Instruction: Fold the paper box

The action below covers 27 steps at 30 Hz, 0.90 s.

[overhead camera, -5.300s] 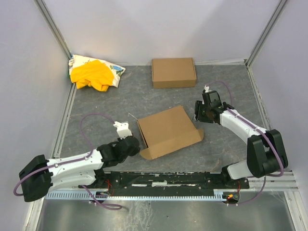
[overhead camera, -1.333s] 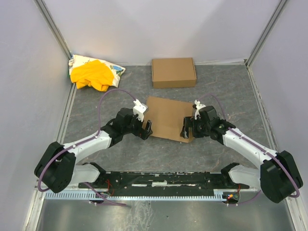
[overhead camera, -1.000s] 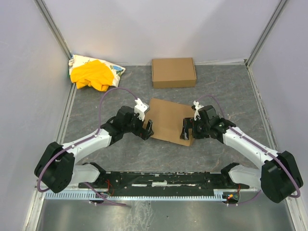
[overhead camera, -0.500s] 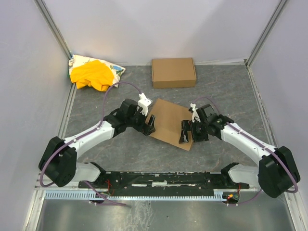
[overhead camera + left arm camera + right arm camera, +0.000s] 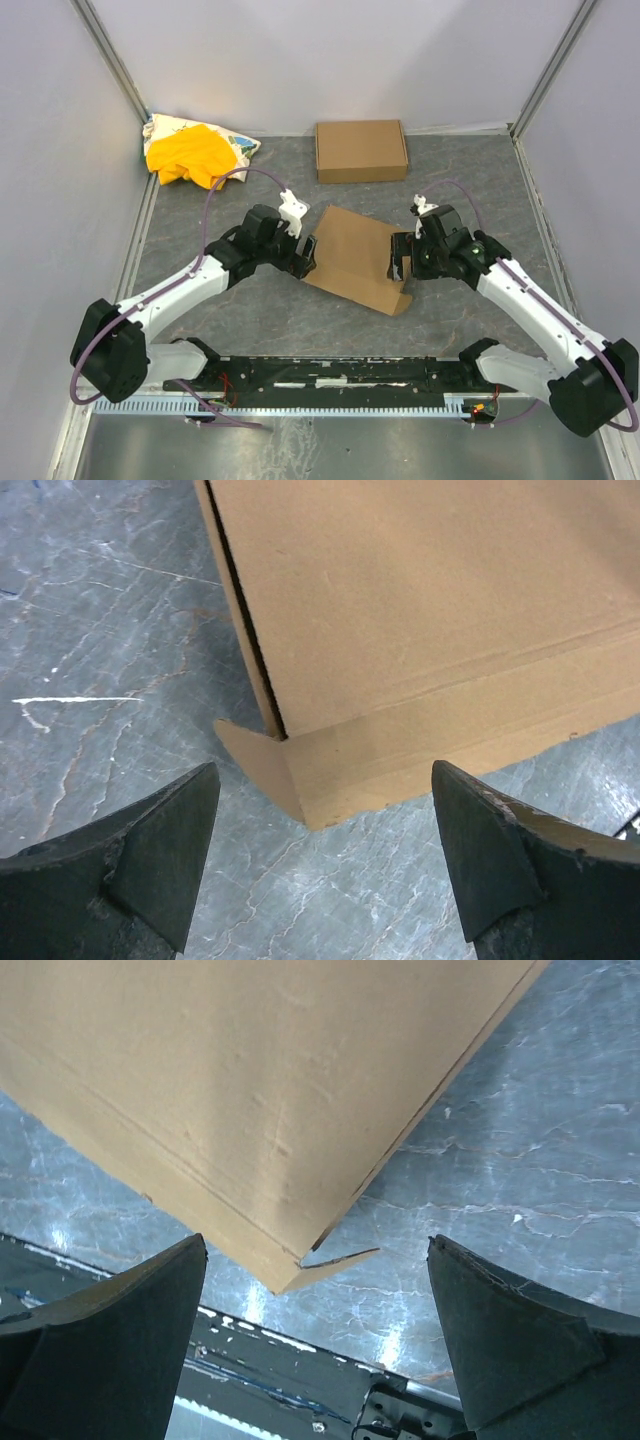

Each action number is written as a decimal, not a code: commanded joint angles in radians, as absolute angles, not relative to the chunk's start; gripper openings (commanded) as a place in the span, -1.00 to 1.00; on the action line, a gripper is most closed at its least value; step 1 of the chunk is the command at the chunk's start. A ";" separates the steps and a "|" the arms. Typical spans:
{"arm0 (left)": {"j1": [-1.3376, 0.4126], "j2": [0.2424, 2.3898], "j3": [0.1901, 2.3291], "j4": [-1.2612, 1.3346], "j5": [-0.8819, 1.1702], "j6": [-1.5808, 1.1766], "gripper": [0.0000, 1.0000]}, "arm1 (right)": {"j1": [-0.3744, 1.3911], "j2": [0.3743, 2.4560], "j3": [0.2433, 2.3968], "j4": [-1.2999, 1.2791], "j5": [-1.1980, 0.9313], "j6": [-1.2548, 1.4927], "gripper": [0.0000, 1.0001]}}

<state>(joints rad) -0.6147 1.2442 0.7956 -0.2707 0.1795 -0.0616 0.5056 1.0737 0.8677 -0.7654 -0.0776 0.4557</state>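
Note:
The paper box lies closed and flat mid-table, turned at an angle, a small tab poking out at its near right corner. My left gripper stands open at the box's left edge. In the left wrist view the box fills the top, and its corner with a small tab lies between the open left gripper's fingers without touching either. My right gripper is open at the box's right edge. The right wrist view shows the box corner and a thin loose tab between the right gripper's spread fingers.
A second flat brown box lies at the back centre. A yellow cloth bundle sits in the back left corner. Grey walls close in the left, right and back. The black base rail runs along the near edge.
The box has turned further, its near right corner swinging toward the rail. The right gripper drew back and up to the box's right edge; the left gripper shifted about as far.

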 commanded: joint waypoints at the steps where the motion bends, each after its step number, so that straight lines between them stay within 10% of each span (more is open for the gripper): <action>1: -0.615 1.217 0.807 -0.223 0.096 -0.060 0.87 | 0.499 1.134 0.901 -0.753 0.031 0.493 0.99; 27: -0.541 1.618 0.968 0.139 0.288 -0.361 0.79 | 0.395 1.431 0.860 -0.438 -0.171 0.572 0.99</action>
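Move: The paper box lies closed and askew between the open hands. The middle of its left edge is about 4 cm ahead of the left hand, 2 cm right and 6 cm below; the front-left flap is roughly 3 cm back and 4 cm left. Its right edge's middle is 1 cm ahead of the right hand, 1 cm left and 9 cm below; the front-right flap is some 8 cm back and 1 cm left. Left hand arcs 9 cm forward-right over the box's left edge; right sinks 7 cm, then forward over its right. ##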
